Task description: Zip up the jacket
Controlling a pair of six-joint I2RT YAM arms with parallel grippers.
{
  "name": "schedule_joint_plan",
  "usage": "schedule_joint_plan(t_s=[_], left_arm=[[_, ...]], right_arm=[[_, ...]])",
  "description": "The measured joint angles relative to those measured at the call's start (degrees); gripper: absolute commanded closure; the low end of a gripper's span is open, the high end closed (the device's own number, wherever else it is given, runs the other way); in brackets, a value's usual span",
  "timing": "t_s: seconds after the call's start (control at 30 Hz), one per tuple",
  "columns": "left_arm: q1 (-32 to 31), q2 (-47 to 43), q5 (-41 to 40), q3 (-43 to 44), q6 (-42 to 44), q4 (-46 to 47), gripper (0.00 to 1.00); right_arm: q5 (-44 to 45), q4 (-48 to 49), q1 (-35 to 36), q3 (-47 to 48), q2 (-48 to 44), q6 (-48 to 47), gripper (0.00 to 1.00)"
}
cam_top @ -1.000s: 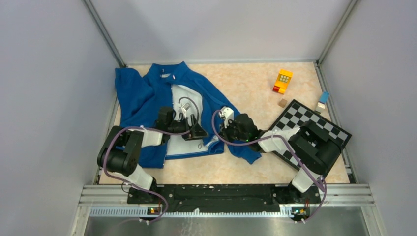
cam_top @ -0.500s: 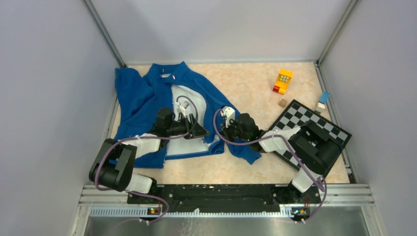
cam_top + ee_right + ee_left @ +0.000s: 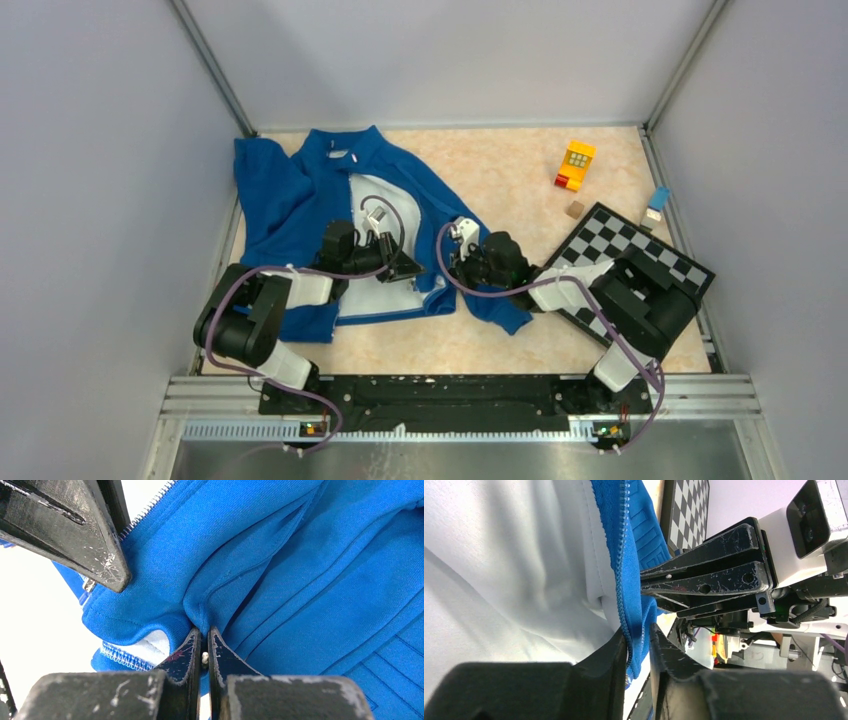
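Note:
The blue jacket (image 3: 290,200) lies spread open on the left half of the table, its pale lining (image 3: 375,200) facing up. My left gripper (image 3: 405,268) is at the lower end of the open front. In the left wrist view its jaws (image 3: 638,642) stand narrow, with the blue zipper edge (image 3: 623,555) filling the gap between them. My right gripper (image 3: 458,262) faces it from the right. It is shut on a raised fold of jacket fabric (image 3: 300,580), pinched at its tips (image 3: 202,636). The left gripper's finger (image 3: 75,525) shows close by in the right wrist view.
A checkerboard (image 3: 690,270) lies at the right under the right arm. A yellow and red toy block (image 3: 576,164), a small brown cube (image 3: 574,209) and a small blue and white piece (image 3: 657,203) sit at the back right. Grey walls enclose the table.
My left gripper's jaws have closed in from wide open onto the zipper edge, and the left arm's elbow has shifted. The right gripper has kept its grip in place.

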Motion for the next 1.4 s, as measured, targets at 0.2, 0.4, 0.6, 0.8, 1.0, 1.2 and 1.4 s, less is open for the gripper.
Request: schedule_joint_plan(t_s=[0.2,0.4,0.6,0.8,1.0,1.2,1.4], left_arm=[[-0.04,-0.17,-1.01,0.20,1.44,-1.70,1.00],[-2.29,-4.11,-5.44,2.16,4.61,-10.14,1.00],[-9.99,-14.45,-21.90,5.33,5.95,-22.95,1.00],[-10.75,-17.16,-29.92,6.51,4.92,-28.68,1.00],[-11.30,-16.76,-31.61,6.78,7.72,-30.05,1.00],[-11.41,-16.06,-31.54,6.84,10.97,-30.49,1.00],[-11.67,-16.00,-31.47,6.88,12.55,-30.69,1.00]], right_arm=[[0.22,-0.07,0.00,-0.11,-0.13,0.33,1.00],[0.83,-1.42,0.00,-0.11,-1.11,1.38,0.88],[2.27,-6.36,0.17,0.02,-5.07,2.58,0.61],[4.68,-13.49,0.90,3.52,-10.56,5.44,0.43],[7.72,-25.81,0.83,15.47,-11.06,18.99,0.40],[9.57,-31.36,0.83,22.60,-8.26,30.08,0.34],[10.34,-34.45,1.03,31.47,2.60,33.20,0.34]])
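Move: The zip edge of the jacket's right front panel, near its lower end, already runs between the left hand's half-open fingertips, practically at the hand point. The left panel's zip edge lies about 14 cm left of that hand, 1 cm farther out and some 5 cm lower. From the right hand, which still pinches a blue fold of the right panel at its tips, the free stretch of the right zip edge is about 8 cm left and 6 cm ahead, at near its height. The right panel's zip edge gets pinched as the left fingers shut; that hand lifts briefly by about 3 cm, sinks back most of the way and tips its fingers some 25 degrees further down, keeping its grip. The right fingers open and let go of the fold; that hand rises about 12 cm, then swings forward and left over the panel while coming down a little, turning clockwise and tipping down. ##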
